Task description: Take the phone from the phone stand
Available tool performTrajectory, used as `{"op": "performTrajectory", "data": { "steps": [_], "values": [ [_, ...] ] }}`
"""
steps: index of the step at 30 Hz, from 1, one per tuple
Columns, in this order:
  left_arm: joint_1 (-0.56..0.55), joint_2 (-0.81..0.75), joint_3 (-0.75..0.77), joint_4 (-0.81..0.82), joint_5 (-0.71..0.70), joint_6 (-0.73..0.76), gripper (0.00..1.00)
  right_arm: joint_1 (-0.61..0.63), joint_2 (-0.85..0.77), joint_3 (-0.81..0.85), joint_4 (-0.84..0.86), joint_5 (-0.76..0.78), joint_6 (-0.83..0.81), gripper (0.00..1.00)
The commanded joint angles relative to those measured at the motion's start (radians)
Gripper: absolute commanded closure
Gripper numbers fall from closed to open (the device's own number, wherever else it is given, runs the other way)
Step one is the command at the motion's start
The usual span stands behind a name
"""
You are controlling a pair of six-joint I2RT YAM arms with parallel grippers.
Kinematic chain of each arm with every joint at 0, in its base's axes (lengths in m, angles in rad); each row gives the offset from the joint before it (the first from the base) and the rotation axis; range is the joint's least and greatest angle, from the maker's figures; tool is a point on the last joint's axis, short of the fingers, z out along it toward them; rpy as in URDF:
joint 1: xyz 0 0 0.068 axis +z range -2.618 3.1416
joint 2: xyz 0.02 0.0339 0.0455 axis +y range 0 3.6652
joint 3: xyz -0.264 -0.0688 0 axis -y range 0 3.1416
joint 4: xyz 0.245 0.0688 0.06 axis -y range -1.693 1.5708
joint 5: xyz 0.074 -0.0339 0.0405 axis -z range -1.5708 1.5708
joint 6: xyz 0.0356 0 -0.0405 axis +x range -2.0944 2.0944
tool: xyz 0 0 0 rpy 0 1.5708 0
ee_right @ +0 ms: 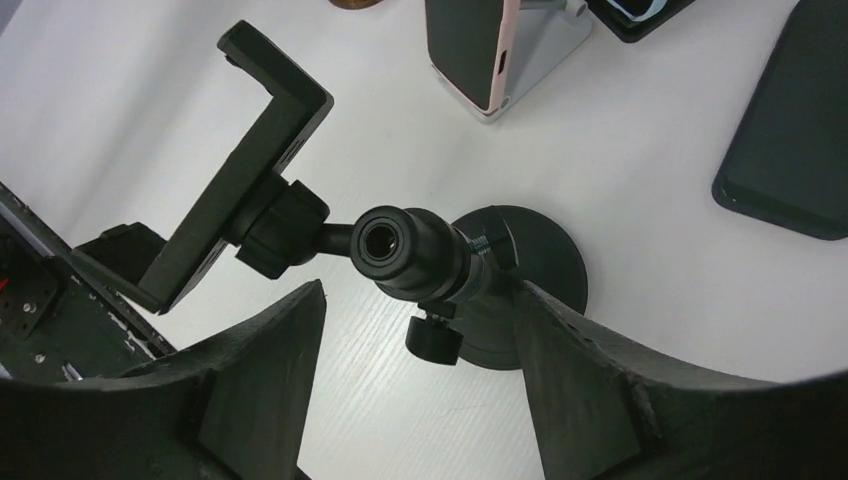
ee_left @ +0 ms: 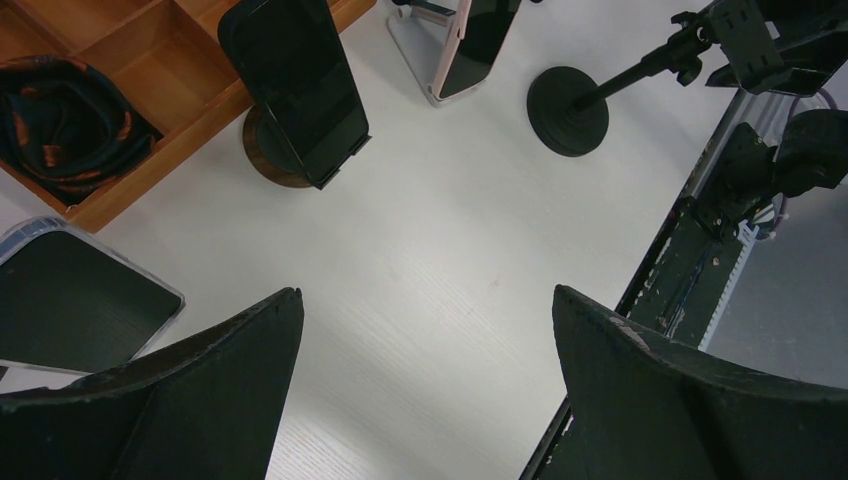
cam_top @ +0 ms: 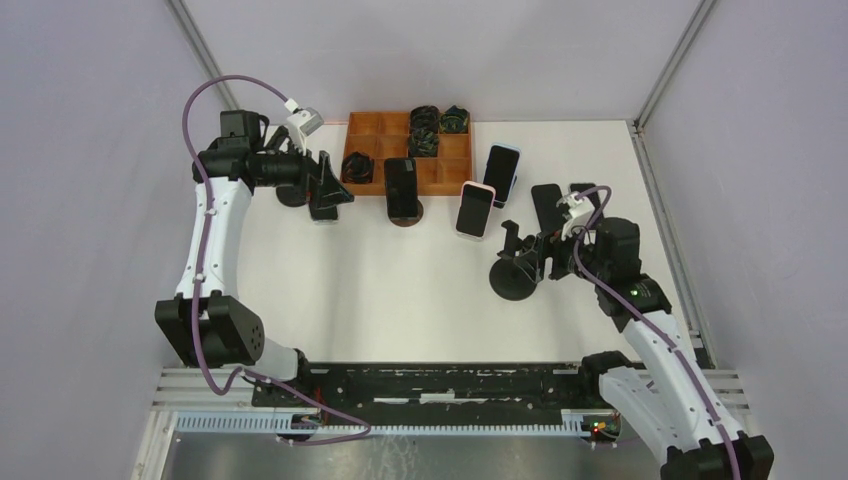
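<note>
A black phone stand with a round base (cam_top: 515, 281) stands at the right, and its clamp (ee_right: 250, 170) holds nothing. A black phone (cam_top: 546, 206) lies flat on the table just behind it, also showing in the right wrist view (ee_right: 790, 140). My right gripper (ee_right: 420, 290) is open, its fingers on either side of the stand's pole (ee_right: 410, 245) without touching it. My left gripper (ee_left: 427, 292) is open and empty over bare table at the far left (cam_top: 335, 200), beside a phone in a clear case (ee_left: 70, 300).
A black phone leans on a round wooden stand (cam_top: 402, 188). A pink phone (cam_top: 475, 210) sits on a silver stand and a blue phone (cam_top: 500, 172) on another. A wooden compartment tray (cam_top: 365, 128) with coiled straps is at the back.
</note>
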Motion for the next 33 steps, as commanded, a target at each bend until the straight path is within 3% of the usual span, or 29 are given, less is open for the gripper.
{"op": "performTrajectory", "data": {
  "steps": [1, 7, 13, 20, 33],
  "values": [
    [0.009, -0.022, 0.043, 0.013, -0.005, -0.044, 0.00, 0.047, 0.032, -0.009, 0.080, 0.058, 0.000, 0.29],
    [0.011, -0.018, 0.056, 0.011, -0.010, -0.051, 0.00, 0.100, 0.028, -0.076, 0.192, 0.158, 0.012, 0.57],
    [0.017, -0.021, 0.063, 0.011, -0.010, -0.051, 0.00, 0.114, 0.050, -0.121, 0.296, 0.184, 0.024, 0.76],
    [0.020, -0.019, 0.065, -0.007, -0.012, -0.033, 0.00, 0.114, 0.026, -0.020, 0.326, 0.183, 0.023, 0.99],
    [0.037, -0.017, 0.084, -0.053, -0.003, 0.012, 0.00, 0.113, 0.206, 0.359, 0.231, 0.427, -0.004, 1.00]
  ]
}}
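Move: The empty phone stand's neck is almost between my open right fingers, about 2 cm ahead, 1 cm left and 2 cm below. From this hand, the pink phone stands some 16 cm ahead, 10 cm left and 8 cm lower; the blue-edged phone about 25 cm ahead, 4 cm left. A black phone lies flat 22 cm ahead and 8 cm right. From my left hand, that neck is about 7 cm back, 39 cm right and 12 cm lower. My right hand eases about 2 cm forward and 2 cm down onto the empty stand while my fingers close and pinch its neck below the clamp. After a brief hold I raise it about 10 cm and carry it some 5 cm forward, the fingers tilting up and turning clockwise by roughly 10 degrees. ##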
